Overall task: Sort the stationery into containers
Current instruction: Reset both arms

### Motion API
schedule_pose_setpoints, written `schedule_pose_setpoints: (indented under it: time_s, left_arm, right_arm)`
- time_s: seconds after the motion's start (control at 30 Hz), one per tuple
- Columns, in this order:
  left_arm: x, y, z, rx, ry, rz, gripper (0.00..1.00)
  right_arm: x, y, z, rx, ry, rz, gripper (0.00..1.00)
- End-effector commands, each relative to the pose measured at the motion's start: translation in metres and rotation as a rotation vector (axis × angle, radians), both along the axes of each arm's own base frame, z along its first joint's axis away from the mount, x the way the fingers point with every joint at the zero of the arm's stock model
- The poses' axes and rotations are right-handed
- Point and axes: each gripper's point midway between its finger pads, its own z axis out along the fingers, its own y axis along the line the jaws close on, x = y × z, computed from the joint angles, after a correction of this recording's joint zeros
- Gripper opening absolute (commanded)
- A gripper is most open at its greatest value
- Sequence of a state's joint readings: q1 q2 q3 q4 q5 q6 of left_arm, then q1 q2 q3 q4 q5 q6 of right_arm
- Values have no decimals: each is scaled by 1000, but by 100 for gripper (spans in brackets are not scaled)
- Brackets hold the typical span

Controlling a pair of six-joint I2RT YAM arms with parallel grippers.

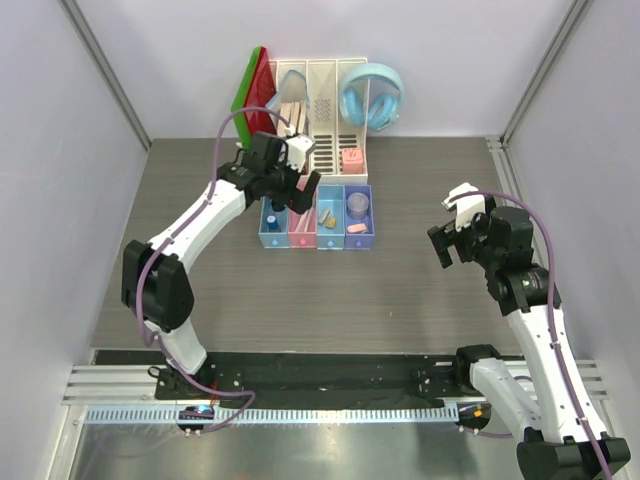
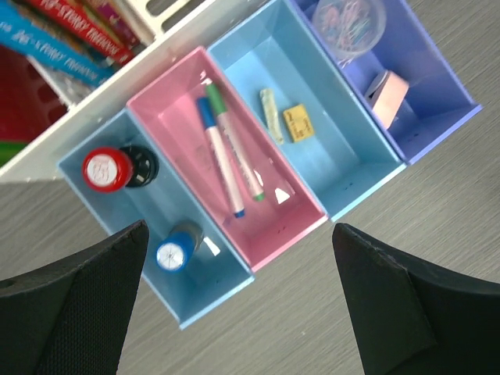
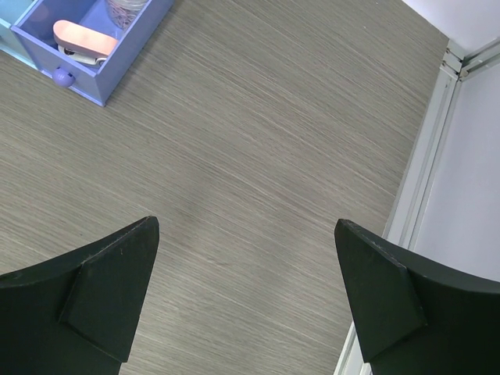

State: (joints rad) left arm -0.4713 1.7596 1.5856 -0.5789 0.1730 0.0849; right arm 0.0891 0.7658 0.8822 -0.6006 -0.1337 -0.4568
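Note:
The containers (image 1: 318, 241) are a joined row of four small trays below the white organizer. In the left wrist view, the left light blue tray (image 2: 168, 205) holds a black red-topped stamp (image 2: 105, 169) and a blue-topped round piece (image 2: 173, 254). Two white markers lie in the pink tray (image 2: 176, 117), one with a blue cap (image 2: 221, 160), one with a green cap (image 2: 237, 148). Tan erasers (image 2: 297, 123) lie in the second blue tray (image 2: 332, 152). A pink stapler (image 2: 388, 94) sits in the purple tray (image 2: 437, 86). My left gripper (image 1: 292, 197) hovers open over the row's left end. My right gripper (image 1: 455, 242) hangs open over bare table.
A tall white slotted organizer (image 1: 320, 110) stands behind the trays, with red-green folders (image 1: 255, 85) and books on its left and light blue headphones (image 1: 372, 95) on its right. A clear round box of clips (image 2: 349, 22) sits in the purple tray. A metal rail (image 3: 422, 180) edges the table's right side.

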Motion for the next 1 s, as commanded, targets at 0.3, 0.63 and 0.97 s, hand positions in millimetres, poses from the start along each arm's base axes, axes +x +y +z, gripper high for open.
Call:
schedule_pose_setpoints:
  time_s: [0.3,0.63,0.97]
  left_arm:
    - [-16,58,31,-8,-107,171,100]
    - [-25,87,37,-38,-141,224,100]
    - [-29,133,42,-126,-202,352,100]
  right_arm:
    - [9,2,4,39,-34,-16,100]
    - [16,5,1,98,-45,-43,100]
    - [24,0,13,144,-103,-111,100]
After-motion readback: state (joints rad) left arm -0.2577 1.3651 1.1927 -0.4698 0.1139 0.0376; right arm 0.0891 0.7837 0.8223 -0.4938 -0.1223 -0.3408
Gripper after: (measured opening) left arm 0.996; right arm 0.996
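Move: The open left hand holds nothing. The left blue tray with the two bottles lies about 7 cm ahead, 8 cm to its left and 16 cm below it. The pink marker tray is also 7 cm ahead, 1 cm to the left; the purple tray with the clip tub is 7 cm ahead, 13 cm to the right, both at that same lower level. From the right hand the left blue tray is some 22 cm ahead, 36 cm left and 21 cm below. Heading home empty, the left hand sweeps about 12 cm to its left and draws back some 3 cm, leaving the pink tray and passing the near end of the left blue tray to come over bare table. It ends slightly higher, the wrist turning roughly 15 degrees counter-clockwise, fingers staying wide open and touching nothing. ##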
